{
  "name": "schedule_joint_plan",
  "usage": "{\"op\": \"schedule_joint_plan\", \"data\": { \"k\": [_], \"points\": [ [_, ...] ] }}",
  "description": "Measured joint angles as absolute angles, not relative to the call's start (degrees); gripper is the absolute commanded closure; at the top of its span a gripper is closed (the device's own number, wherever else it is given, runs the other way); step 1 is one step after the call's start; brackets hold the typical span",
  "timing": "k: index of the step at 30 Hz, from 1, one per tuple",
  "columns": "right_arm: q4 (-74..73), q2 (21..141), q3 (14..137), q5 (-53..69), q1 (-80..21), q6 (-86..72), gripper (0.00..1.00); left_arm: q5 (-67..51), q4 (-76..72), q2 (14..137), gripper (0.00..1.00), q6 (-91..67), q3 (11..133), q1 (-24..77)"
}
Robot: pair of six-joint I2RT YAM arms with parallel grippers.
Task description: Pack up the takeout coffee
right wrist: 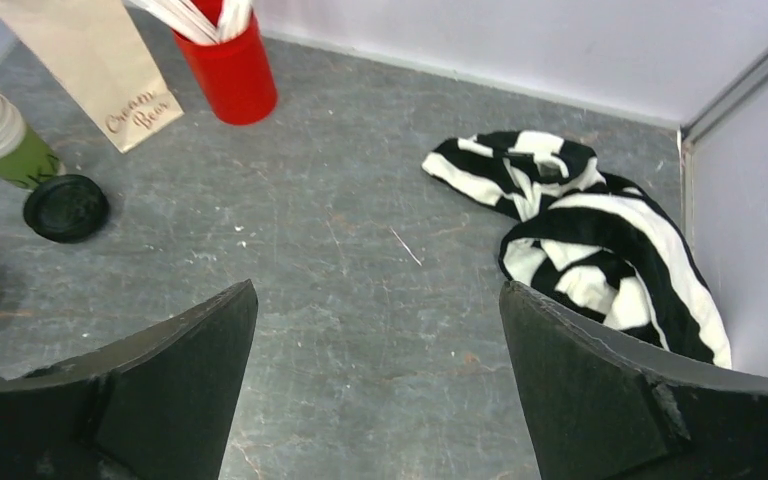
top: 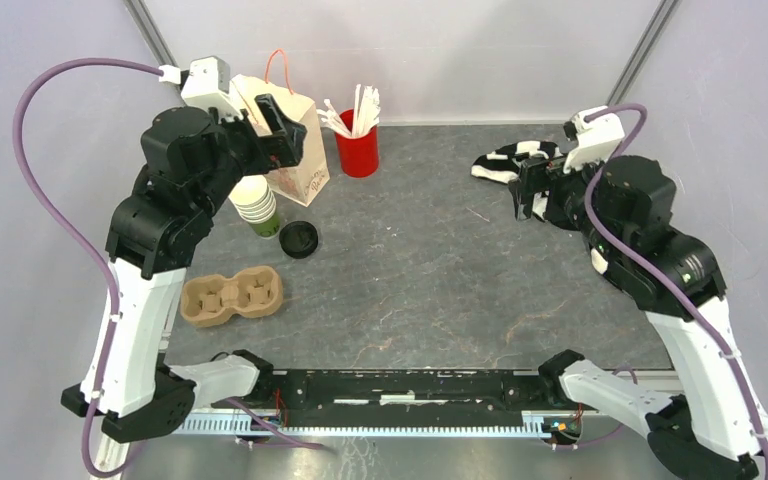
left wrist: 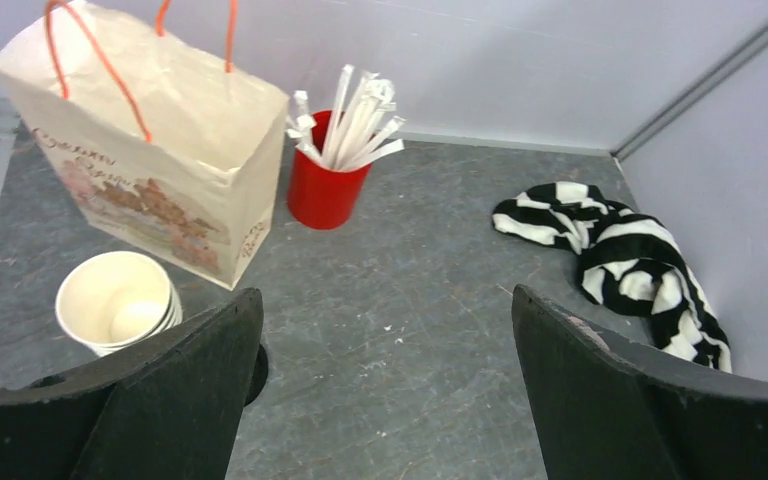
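No lidded green cup shows in any view; the two capped takeout coffees are hidden or out of view. A single black lid lies flat on the table, also in the right wrist view. A brown cardboard cup carrier lies empty at the front left. A cream paper bag with orange handles stands at the back left, its mouth open. My left gripper is open and empty, raised beside the bag. My right gripper is open and empty above bare table.
A stack of lidless green cups stands by the bag. A red cup of white sticks stands at the back. A black-and-white striped cloth lies at the back right. Walls close the back and sides.
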State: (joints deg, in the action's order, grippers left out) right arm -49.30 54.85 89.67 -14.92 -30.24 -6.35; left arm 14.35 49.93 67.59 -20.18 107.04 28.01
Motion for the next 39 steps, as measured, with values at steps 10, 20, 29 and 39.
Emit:
{"op": "schedule_joint_plan", "data": {
  "k": [10,20,29,39],
  "points": [
    [-51.79,61.71,90.63,-9.85,-23.59,-6.11,0.02,8.60,50.94,67.81,0.01,-21.02,104.49,16.95],
    [-49.82,63.09,86.48,0.78,-21.63,-5.93,0.02,7.99,59.07,75.57,0.12,-23.62,104.01,7.55],
    [-48.95,66.81,83.57,4.86,-24.91,-4.51,0.02,7.53,60.75,84.68,0.44,-24.51,95.85,-6.98],
    [-46.98,68.18,83.11,3.44,-27.79,-2.59,0.02,5.34,58.94,93.23,0.61,-24.53,92.97,-12.51]
  ]
}}
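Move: The stack of paper cups stands about 8 cm ahead of my left hand, 16 cm to its left and roughly 39 cm below. The black lid lies some 7 cm to the right of the stack and 2 cm nearer me. The paper bag stands about 11 cm beyond the stack and 4 cm to its right; the carrier tray is 14 cm nearer me than the stack and 7 cm to its left. From my right hand the stack is about 12 cm ahead, 46 cm left and 34 cm below. I swing my left hand down and left, ahead a little too, sinking about 27 cm to the left rim of the cup stack. On the way I tip the fingers steeply downward, turn the hand counter-clockwise, and narrow the wide-open fingers to under half. My right hand, still wide open, first dips forward, then sinks leftward over the bare table, about 10 cm down in all. ##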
